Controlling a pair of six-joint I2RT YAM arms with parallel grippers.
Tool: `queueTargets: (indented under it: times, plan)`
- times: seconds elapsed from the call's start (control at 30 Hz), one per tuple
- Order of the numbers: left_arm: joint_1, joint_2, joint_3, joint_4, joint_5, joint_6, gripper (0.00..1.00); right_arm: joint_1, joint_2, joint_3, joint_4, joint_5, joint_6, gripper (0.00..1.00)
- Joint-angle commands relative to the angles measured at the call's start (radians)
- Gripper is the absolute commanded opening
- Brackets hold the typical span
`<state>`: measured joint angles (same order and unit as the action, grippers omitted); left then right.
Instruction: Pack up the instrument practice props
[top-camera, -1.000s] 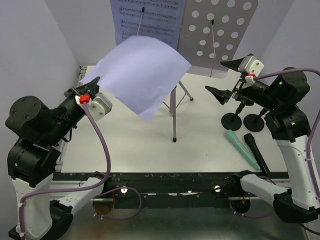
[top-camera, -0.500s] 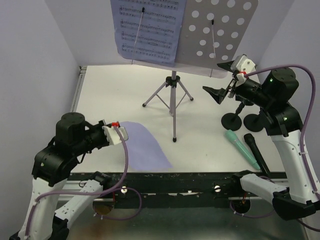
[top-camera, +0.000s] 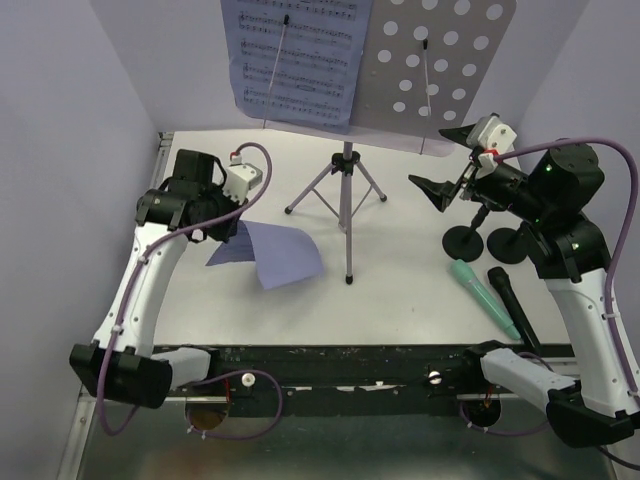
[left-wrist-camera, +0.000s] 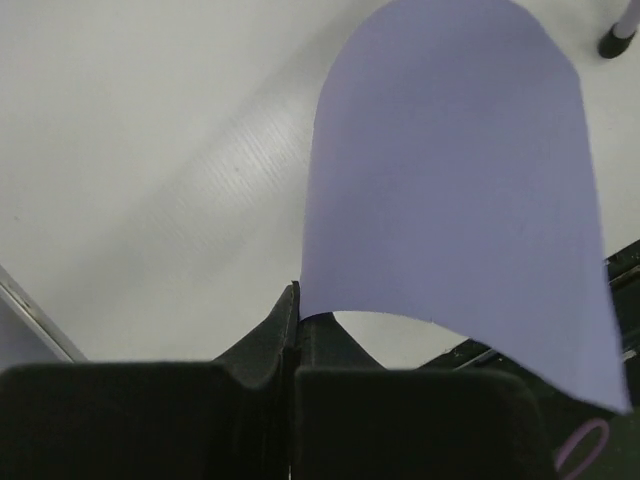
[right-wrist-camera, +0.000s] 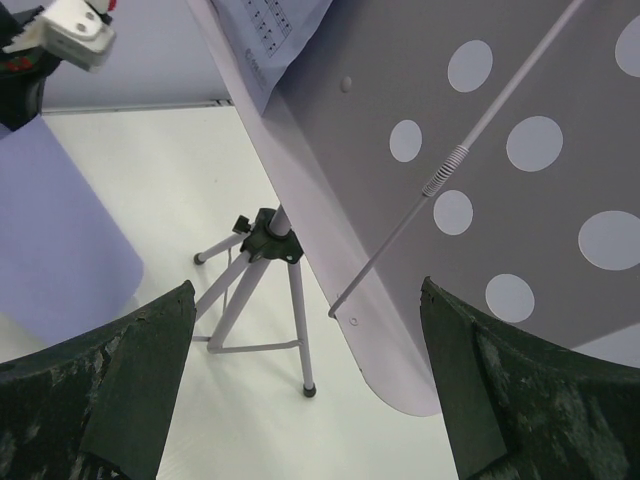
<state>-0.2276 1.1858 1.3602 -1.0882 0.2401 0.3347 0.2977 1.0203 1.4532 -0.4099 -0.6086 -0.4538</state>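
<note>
My left gripper (top-camera: 224, 232) (left-wrist-camera: 296, 300) is shut on one corner of a loose sheet-music page (top-camera: 281, 256) (left-wrist-camera: 450, 200). The page shows its blank back and droops in a curl onto the table's left middle. The silver tripod (top-camera: 347, 200) (right-wrist-camera: 270, 240) stands at the back, carrying the pale perforated desk (top-camera: 440, 70) (right-wrist-camera: 480, 180). Another printed page (top-camera: 295, 60) (right-wrist-camera: 268, 30) rests on the desk's left half. My right gripper (top-camera: 443, 158) (right-wrist-camera: 308, 290) hangs open and empty in the air beside the desk's lower right corner. A mint-green microphone (top-camera: 485, 297) and a black microphone (top-camera: 512, 300) lie at the right front.
Two short black round-based poles (top-camera: 468, 238) (top-camera: 510, 243) stand under my right arm. A metal rail (top-camera: 150, 200) runs along the table's left edge and a black bar (top-camera: 350, 355) along its front. Pale walls close in at the back and both sides.
My left arm swung the loose page from high above the table, down past the front edge, to the left middle, where it now droops. The right arm barely moved.
</note>
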Motion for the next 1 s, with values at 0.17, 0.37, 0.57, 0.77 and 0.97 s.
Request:
queueTargets:
  times: [0.17, 0.37, 0.57, 0.77, 0.97]
  plan:
    - [0.364, 0.299, 0.011, -0.102, 0.085, -0.001, 0.0, -0.002, -0.02, 0.018, -0.001, 0.029, 0.012, 1.0]
    - [0.531, 0.472, 0.059, -0.105, 0.039, 0.09, 0.0, -0.003, -0.035, 0.004, -0.004, 0.021, 0.012, 0.99]
    - [0.545, 0.518, 0.033, -0.073, -0.1, 0.23, 0.0, -0.003, -0.019, 0.019, -0.01, 0.032, -0.006, 1.0]
    - [0.551, 0.525, -0.041, -0.041, -0.22, 0.231, 0.0, -0.002, 0.011, 0.059, -0.015, 0.033, 0.007, 1.0]
    - [0.574, 0.483, -0.242, 0.14, -0.464, 0.251, 0.0, -0.002, 0.026, 0.09, -0.02, 0.023, 0.012, 0.99]
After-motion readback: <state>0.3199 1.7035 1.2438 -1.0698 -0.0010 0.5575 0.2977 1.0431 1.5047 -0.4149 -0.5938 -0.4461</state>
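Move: The left gripper already pinches the sheet music. Its laying place, a bare patch near the table's left side, has its middle about 9 cm left and 3 cm ahead, roughly 20 cm below. The table's left rail runs some 31 cm left, level with the hand; the tripod's near foot stands about 30 cm right and 2 cm back. From the right hand that patch lies about 60 cm left, level with it, some 40 cm lower. Sweep the left gripper about 20 cm left and some 17 cm down, away from the tripod and towards the table's left rail, bringing the sheet over the bare patch. Keep the sheet's left edge pinched in the shut fingers throughout, tipping them further down by some 30 degrees and turning the wrist counter-clockwise. ##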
